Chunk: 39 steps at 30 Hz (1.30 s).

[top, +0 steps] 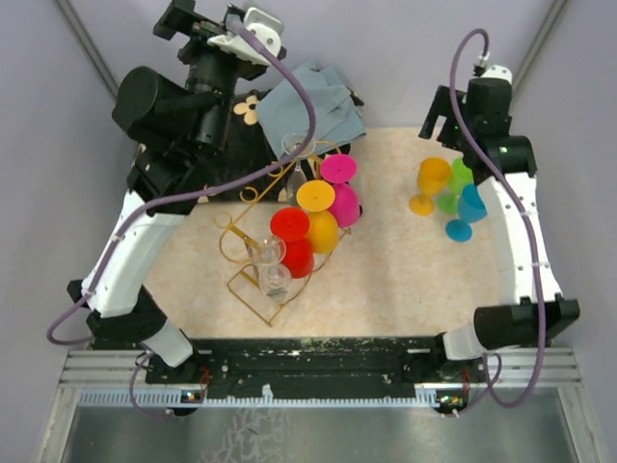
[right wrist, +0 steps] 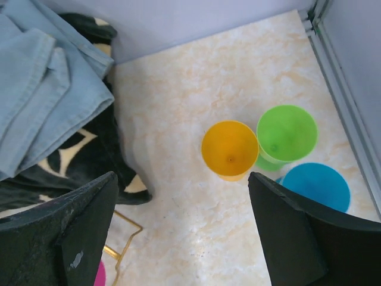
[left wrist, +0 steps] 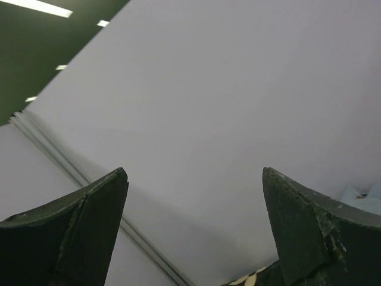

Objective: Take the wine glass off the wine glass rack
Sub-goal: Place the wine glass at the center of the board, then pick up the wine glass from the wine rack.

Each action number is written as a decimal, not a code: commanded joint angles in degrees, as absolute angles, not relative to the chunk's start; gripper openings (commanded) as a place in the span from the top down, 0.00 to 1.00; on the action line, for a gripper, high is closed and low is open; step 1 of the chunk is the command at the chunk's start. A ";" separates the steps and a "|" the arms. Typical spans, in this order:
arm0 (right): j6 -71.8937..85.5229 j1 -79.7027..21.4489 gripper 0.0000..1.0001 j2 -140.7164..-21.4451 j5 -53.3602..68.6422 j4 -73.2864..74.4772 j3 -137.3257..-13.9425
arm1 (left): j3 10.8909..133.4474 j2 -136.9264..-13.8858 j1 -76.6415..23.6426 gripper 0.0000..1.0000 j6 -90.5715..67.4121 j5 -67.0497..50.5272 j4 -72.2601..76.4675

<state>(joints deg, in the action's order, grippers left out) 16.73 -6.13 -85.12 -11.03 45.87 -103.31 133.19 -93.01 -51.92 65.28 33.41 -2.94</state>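
Note:
The gold wire wine glass rack (top: 253, 289) stands left of the table's middle. Several wine glasses hang on it: magenta (top: 338, 169), yellow (top: 315, 196), red (top: 289, 225) and clear (top: 265, 251). An orange glass (right wrist: 230, 149), a green glass (right wrist: 286, 133) and a blue glass (right wrist: 315, 186) stand upright together on the table at the right. My right gripper (right wrist: 183, 179) hovers open high above and behind the orange glass (top: 431, 178), holding nothing. My left gripper (left wrist: 195, 173) is raised high at the back left (top: 178, 21), open and empty, facing the grey wall.
A blue denim cloth (top: 313, 101) lies on a black flower-patterned cloth (top: 246, 116) behind the rack. In the right wrist view, a rack corner (right wrist: 122, 235) shows low on the left. Grey walls close in the back and sides. A beige marble mat (top: 386, 270) covers the table.

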 commanded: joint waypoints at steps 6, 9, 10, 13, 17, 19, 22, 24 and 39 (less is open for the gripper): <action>19.08 -5.80 0.09 -71.47 -9.61 51.15 -103.47 | 133.51 -96.37 -29.66 0.02 30.03 14.80 -24.88; 19.57 -5.80 0.08 -68.83 -9.53 53.85 -103.23 | 135.08 -98.38 -22.17 0.02 18.76 4.36 -30.90; 19.60 -5.80 0.08 -67.94 -9.61 54.56 -103.07 | 135.43 -98.96 -19.89 0.02 15.13 0.58 -32.55; 19.68 -5.76 0.08 -65.71 -9.92 56.55 -102.52 | 135.07 -100.24 -12.23 0.02 2.34 -17.41 -35.86; 20.13 -5.78 0.07 -63.57 -10.39 59.03 -102.17 | 130.76 -102.14 -4.31 0.00 -15.72 -38.67 -34.59; 20.43 -5.80 0.07 -62.48 -10.82 59.83 -102.21 | 129.07 -103.40 -2.57 0.01 -21.17 -46.55 -33.41; 20.56 -5.80 0.07 -61.39 -11.32 60.98 -102.30 | 126.54 -105.31 -2.19 0.05 -28.92 -56.30 -30.61; 20.65 -5.80 0.07 -60.88 -11.51 61.74 -102.20 | 123.73 -106.54 -2.17 0.07 -35.27 -62.65 -26.24; 21.44 -5.80 0.05 -58.97 -10.93 62.45 -100.94 | 112.26 -108.13 -5.85 0.27 -51.25 -73.40 -15.28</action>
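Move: The clear wine glass at the rack's far end hangs about 40 cm below the left hand, some 14 cm to its right and 3 cm ahead. The pink glass lies roughly 8 cm farther right of it and 5 cm nearer the base, the racked orange one about 3 cm to its right and 11 cm nearer. From the right hand, that clear glass lies some 32 cm to the left, 7 cm back and 7 cm lower. Swing the empty left gripper forward and slightly left, then bring it down about 30 cm towards the clear glass, easing back and right on the way; turn the fingers from forward-and-up to nearly level, pointing right at the rack, and narrow them slightly late on. Meanwhile draw the open right gripper back some 17 cm, rising at first, away from the standing orange glass. ##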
